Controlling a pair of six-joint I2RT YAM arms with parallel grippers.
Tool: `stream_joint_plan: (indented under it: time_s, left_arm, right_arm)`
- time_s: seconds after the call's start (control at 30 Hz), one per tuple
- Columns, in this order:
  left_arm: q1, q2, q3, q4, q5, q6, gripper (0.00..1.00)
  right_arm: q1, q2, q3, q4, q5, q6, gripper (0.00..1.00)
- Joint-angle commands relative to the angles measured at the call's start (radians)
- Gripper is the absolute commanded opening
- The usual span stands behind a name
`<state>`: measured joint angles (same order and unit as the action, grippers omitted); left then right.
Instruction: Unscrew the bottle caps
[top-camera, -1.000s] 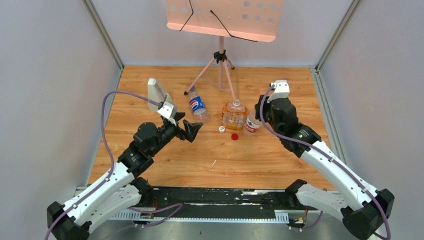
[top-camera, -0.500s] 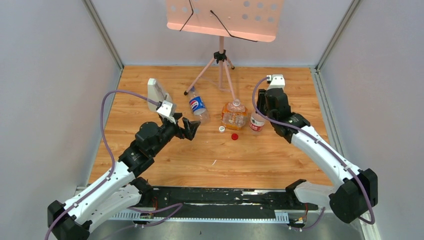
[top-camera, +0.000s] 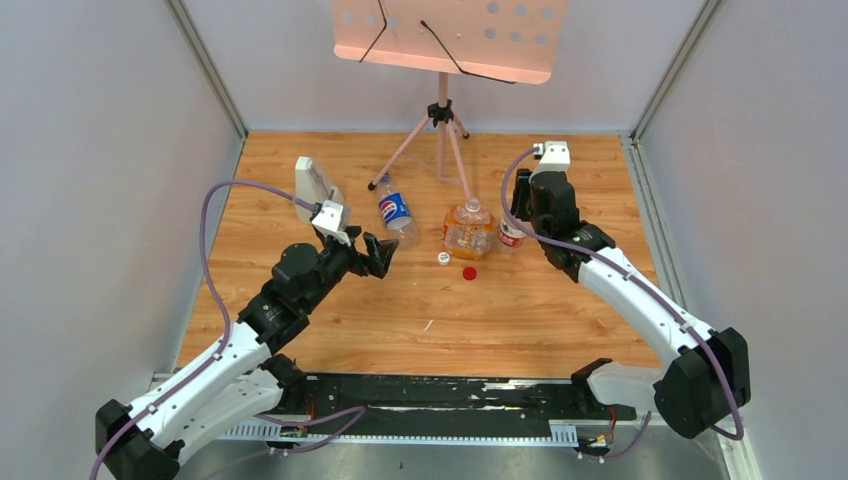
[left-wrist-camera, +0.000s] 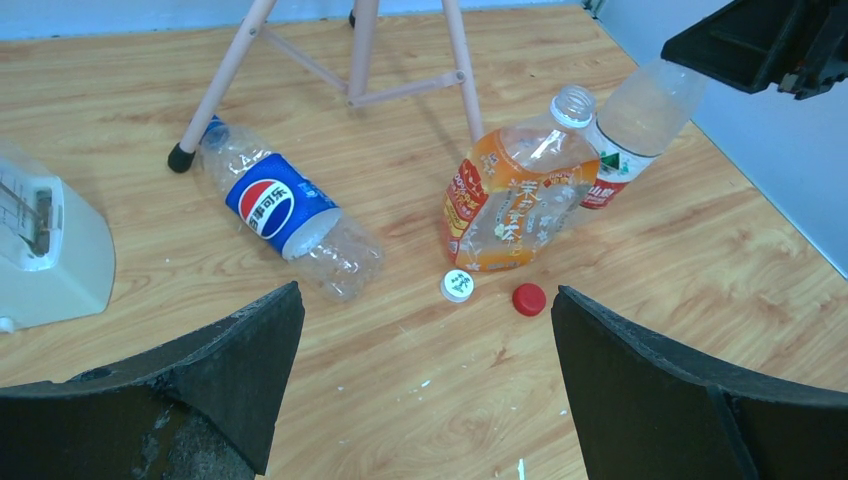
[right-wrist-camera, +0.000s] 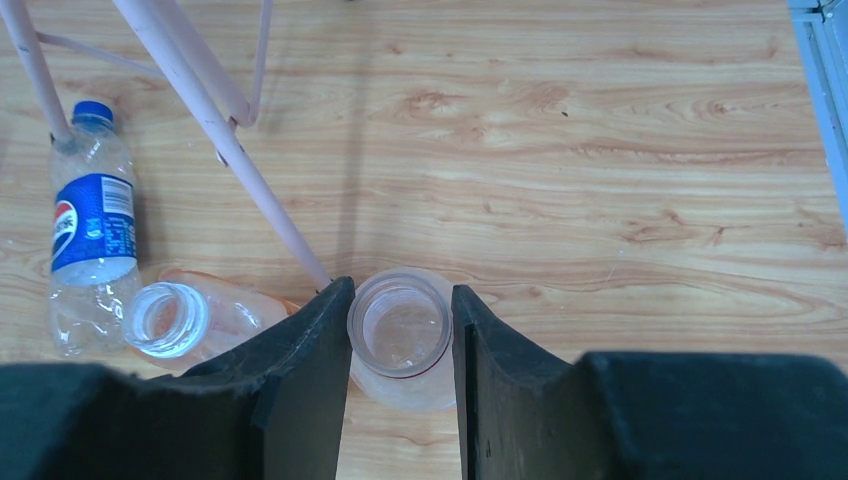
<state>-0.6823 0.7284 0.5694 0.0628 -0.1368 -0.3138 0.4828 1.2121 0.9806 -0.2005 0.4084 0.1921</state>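
Note:
My right gripper (right-wrist-camera: 400, 322) is shut on the open neck of the red-white-green labelled bottle (left-wrist-camera: 640, 115), which leans tilted behind the squat orange bottle (left-wrist-camera: 515, 205). From above, my right gripper (top-camera: 520, 212) hides only the upper part of that bottle (top-camera: 511, 236). The orange bottle (top-camera: 467, 228) stands with its mouth uncapped. The Pepsi bottle (top-camera: 395, 212) lies on its side with its blue cap (right-wrist-camera: 93, 110) on. A white cap (left-wrist-camera: 457, 286) and a red cap (left-wrist-camera: 529, 298) lie loose on the wood. My left gripper (top-camera: 383, 255) hovers open and empty, a little short of the caps.
A pale grey block (top-camera: 312, 185) stands left of the Pepsi bottle. A pink tripod stand (top-camera: 441, 110) has its legs planted just behind the bottles. Grey walls close in the wooden floor on three sides.
My right arm has swung farther back and left, carrying the gripped bottle close to the orange bottle. My left gripper has drifted slightly left, still open.

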Motion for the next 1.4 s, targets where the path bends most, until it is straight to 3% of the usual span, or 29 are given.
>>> stream_joint_plan:
  time_s: [0.0, 0.47, 0.83, 0.93, 1.1, 1.37]
  left_arm:
    - [0.000, 0.002, -0.007, 0.030, -0.020, -0.025, 1.00]
    - [0.000, 0.036, 0.000, 0.020, -0.042, -0.030, 1.00]
    - [0.001, 0.063, 0.010, -0.001, -0.074, -0.045, 1.00]
    - [0.001, 0.089, 0.033, -0.035, -0.102, -0.054, 1.00]
    - [0.011, 0.204, 0.088, -0.058, -0.140, -0.085, 1.00]
    - [0.070, 0.474, 0.223, -0.076, -0.097, -0.181, 1.00]
  right_arm:
    - [-0.007, 0.042, 0.009, 0.059, 0.016, -0.020, 0.23]
    - [-0.010, 0.050, 0.038, 0.031, -0.015, -0.014, 0.53]
    - [-0.010, 0.033, 0.061, -0.001, -0.061, -0.004, 0.60]
    - [-0.010, 0.005, 0.072, -0.017, -0.065, 0.002, 0.68]
    - [-0.009, -0.092, 0.075, -0.049, -0.093, 0.034, 0.82]
    - [-0.010, -0.299, 0.036, -0.094, -0.196, 0.138, 0.86]
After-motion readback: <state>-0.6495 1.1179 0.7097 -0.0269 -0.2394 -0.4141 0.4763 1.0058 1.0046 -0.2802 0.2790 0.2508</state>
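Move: The left hand, empty and wide open, has the Pepsi bottle about 21 cm ahead, 1 cm to its left and some 20 cm below; the white box stands about 22 cm ahead and 18 cm left, and the orange bottle 12 cm ahead and 13 cm right. The right hand still grips the uncapped red-label bottle near its mouth, the bottle's middle about 10 cm below and 1 cm ahead, with the orange bottle 8 cm to the left and level with it, and the red cap 8 cm back and 8 cm left. The right hand lowers the held bottle some 2 cm to stand it on the table beside the orange bottle, pauses there while its fingers open and let go of the neck, then rises about 8 cm and draws back about 4, clear of the mouth, its fingers tipping up a little. Meanwhile the left hand, fingers wide open and touching nothing, sinks slowly and then faster, about 8 cm down and 5 forward towards the Pepsi bottle, tipping its fingers downward and turning slightly counter-clockwise, roughly 20 degrees in all. ##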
